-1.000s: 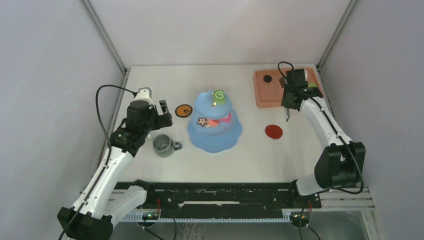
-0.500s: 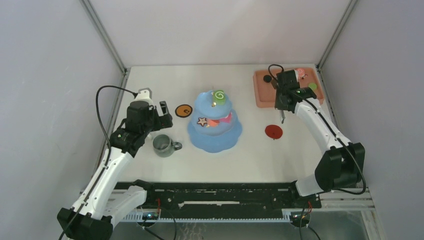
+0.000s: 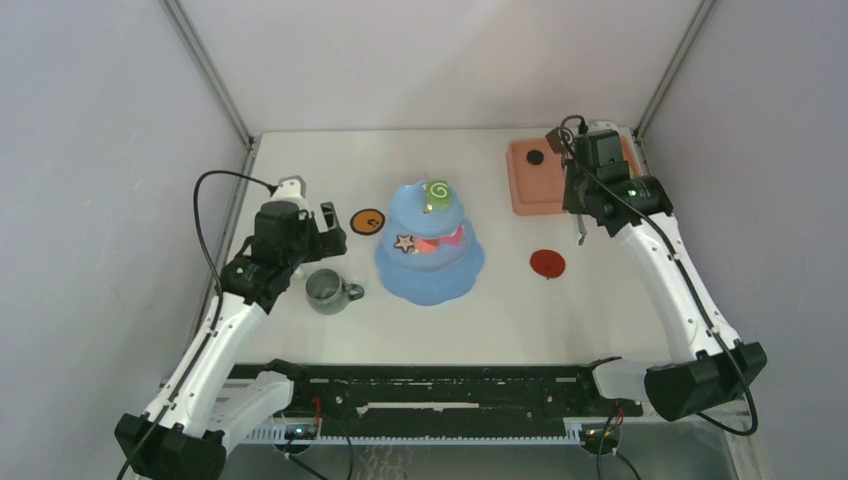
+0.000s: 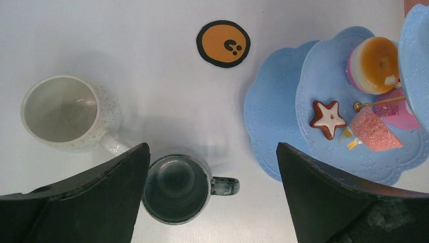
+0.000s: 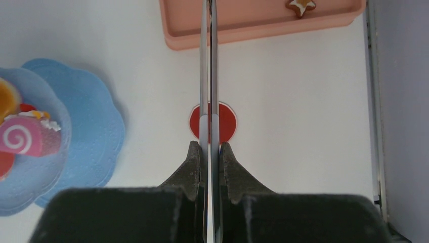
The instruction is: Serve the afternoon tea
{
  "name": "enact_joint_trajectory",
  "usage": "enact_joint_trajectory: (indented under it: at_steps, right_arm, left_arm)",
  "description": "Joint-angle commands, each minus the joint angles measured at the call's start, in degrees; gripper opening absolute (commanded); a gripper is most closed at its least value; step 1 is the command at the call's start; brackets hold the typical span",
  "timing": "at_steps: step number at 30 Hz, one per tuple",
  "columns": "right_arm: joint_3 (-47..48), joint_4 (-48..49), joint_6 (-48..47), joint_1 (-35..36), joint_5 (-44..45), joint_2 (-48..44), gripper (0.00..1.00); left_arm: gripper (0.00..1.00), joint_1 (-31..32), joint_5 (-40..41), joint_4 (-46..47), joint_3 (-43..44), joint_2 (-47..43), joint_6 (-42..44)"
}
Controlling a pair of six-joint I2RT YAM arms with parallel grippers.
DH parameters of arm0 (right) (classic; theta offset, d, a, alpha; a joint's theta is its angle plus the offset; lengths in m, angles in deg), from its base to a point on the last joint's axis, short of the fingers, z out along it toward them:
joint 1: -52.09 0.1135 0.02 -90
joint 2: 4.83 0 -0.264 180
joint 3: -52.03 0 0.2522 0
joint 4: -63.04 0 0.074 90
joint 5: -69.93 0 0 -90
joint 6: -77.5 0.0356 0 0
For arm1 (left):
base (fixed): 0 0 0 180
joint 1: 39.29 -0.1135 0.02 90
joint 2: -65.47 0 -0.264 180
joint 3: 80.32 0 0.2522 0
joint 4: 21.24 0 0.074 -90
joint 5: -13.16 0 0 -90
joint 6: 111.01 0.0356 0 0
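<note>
The light blue cake stand (image 3: 430, 272) stands mid-table with a green swirl roll (image 3: 437, 190) on top and a star cookie (image 3: 405, 242) on its middle tier. In the left wrist view that tier (image 4: 313, 76) also holds an orange tart (image 4: 374, 63). My left gripper (image 4: 212, 148) hovers open over the grey-green mug (image 4: 177, 187), with the white mug (image 4: 66, 114) beside it. My right gripper (image 5: 208, 147) is shut on the long metal tongs (image 5: 207, 76), which reach over the salmon tray (image 5: 253, 28). The tong tips hold a brown piece.
An orange coaster (image 3: 368, 221) lies left of the stand and a red coaster (image 3: 547, 264) lies right of it, under the tongs. The tray (image 3: 530, 185) at the back right holds a star cookie (image 5: 300, 5) and a small black piece (image 3: 535, 157). Walls close in on both sides.
My right gripper, still holding the tongs, swung left and then back right near the tray's front edge, and that arm's base link turned outward. The left arm stayed still.
</note>
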State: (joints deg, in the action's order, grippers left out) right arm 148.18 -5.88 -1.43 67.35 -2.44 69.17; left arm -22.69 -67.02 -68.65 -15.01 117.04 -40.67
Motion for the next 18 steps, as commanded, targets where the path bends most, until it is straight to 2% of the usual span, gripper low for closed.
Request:
enact_joint_trajectory:
  at_steps: [1, 11, 18]
  right_arm:
    - [5.68, -3.71, -1.80, 1.45, 0.31, -3.87, 0.00]
    - [12.77, -13.20, -2.64, 9.35, 0.07, -8.51, 0.00]
    - [15.65, -18.33, -0.98, 14.70, -4.68, -13.02, 0.00]
  left_arm:
    - [1.00, -0.48, -1.26, 1.74, 4.40, 0.34, 0.02]
    - [1.00, -0.45, -1.97, 1.61, 5.84, 0.97, 0.23]
    - [1.00, -0.47, -3.17, 0.04, 6.96, 1.12, 1.62]
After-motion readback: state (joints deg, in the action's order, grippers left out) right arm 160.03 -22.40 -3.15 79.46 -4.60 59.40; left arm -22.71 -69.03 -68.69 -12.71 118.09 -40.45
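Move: The right hand already has the tongs with the chocolate swirl roll in their tips, raised over the tray. The blue cake stand is about 26 cm to this hand's left, roughly level with it fore and aft, its middle some 12 cm lower. The tray's middle lies about 23 cm ahead and 8 cm right, the red coaster 2 cm back and 2 cm left, both some 20 cm below. From the left hand, the stand is about 16 cm right, 3 cm ahead and 7 cm down. Back towards its base by about 8 cm, and up nearly as far, the right hand goes on drawing the tongs away from the tray, drifting some 4 cm left to the cake stand's side. The wrist turns about 15 degrees counter-clockwise, swinging the tong tips leftward, while the nearly shut fingers keep the tongs squeezed on the chocolate roll. ##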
